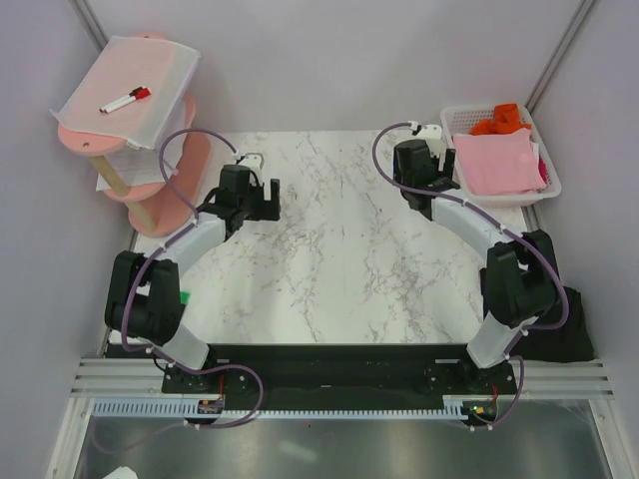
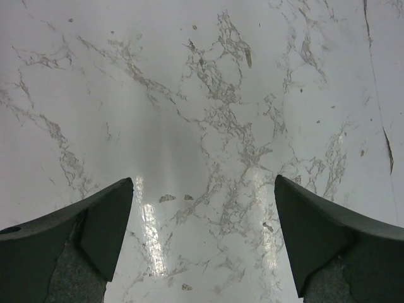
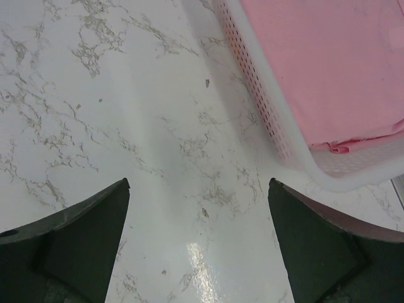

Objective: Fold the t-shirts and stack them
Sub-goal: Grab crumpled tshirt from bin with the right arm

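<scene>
The light pink t-shirt (image 1: 496, 163) lies folded in a white basket (image 1: 548, 186) at the table's far right; it also shows in the right wrist view (image 3: 328, 63). A dark mass (image 1: 567, 334) lies beside the right arm's base; I cannot tell whether it is the black t-shirt. My right gripper (image 1: 431, 185) hangs open and empty over bare marble just left of the basket (image 3: 265, 107), its jaws wide apart (image 3: 199, 189). My left gripper (image 1: 262, 198) is open and empty over the marble at the far left (image 2: 204, 189).
An orange item (image 1: 502, 120) sits at the basket's far end. A pink tiered stand (image 1: 160, 190) at the far left carries a translucent white mesh sheet (image 1: 150, 80) with a red marker (image 1: 126, 99) on it. Grey walls enclose the marble table (image 1: 339, 259).
</scene>
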Robot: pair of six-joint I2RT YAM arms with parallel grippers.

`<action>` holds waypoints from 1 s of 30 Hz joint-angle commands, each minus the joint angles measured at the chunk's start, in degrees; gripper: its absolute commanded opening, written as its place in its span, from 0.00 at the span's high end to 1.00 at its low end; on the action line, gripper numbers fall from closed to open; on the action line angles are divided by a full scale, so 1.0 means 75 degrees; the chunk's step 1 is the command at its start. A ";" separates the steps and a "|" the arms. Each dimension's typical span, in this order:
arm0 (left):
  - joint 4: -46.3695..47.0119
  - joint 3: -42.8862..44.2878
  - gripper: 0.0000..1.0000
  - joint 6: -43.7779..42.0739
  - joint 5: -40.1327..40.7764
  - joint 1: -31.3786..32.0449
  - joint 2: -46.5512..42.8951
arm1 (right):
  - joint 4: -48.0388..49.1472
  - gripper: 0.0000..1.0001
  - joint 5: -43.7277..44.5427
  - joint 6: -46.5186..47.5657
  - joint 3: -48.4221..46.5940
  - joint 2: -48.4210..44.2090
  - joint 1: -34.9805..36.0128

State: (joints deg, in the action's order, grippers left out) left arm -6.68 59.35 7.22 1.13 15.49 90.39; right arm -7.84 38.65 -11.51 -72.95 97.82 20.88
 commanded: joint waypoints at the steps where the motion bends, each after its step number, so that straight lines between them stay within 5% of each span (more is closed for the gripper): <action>1: 0.0375 -0.0144 0.00 -0.0178 0.0037 -0.0014 -0.0204 | 0.0025 0.02 -0.0056 0.0303 -0.0597 0.0258 -0.0019; 17: 0.0738 -0.0519 0.00 -0.0248 -0.0396 0.0009 0.0018 | -0.1392 0.02 -0.1135 0.0008 -0.4837 0.2448 -0.2269; 30: 0.0808 -0.0519 0.00 -0.0295 -0.0947 0.0091 0.0288 | -0.1440 0.02 -0.0385 0.0304 -0.5777 0.4089 -0.2761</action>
State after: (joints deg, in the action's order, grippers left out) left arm -2.85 55.33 7.20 -3.70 15.90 92.86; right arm -17.28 32.29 -9.56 -113.03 125.51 1.52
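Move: The crumpled pink t-shirt in the white bin lies about 18 cm to the right of the right hand, some 6 cm ahead and 10 cm below. Nearer, the middle of the bin's left rim is roughly 7 cm to the right, 7 cm ahead and 6 cm below. The orange cloth lies about 19 cm ahead, 19 cm right and 9 cm below. From the left hand, the pink t-shirt is some 62 cm right, 11 cm ahead and 4 cm lower. Towards the pink t-shirt in the bin the open right hand arcs about 14 cm right and 13 cm forward, first rising some 7.5 cm across the left rim, then sinking nearly all of that again over the bin, turning about 13 degrees clockwise; it touches nothing yet. The empty left hand sinks about 3.5 cm over bare table, fingers still open. ##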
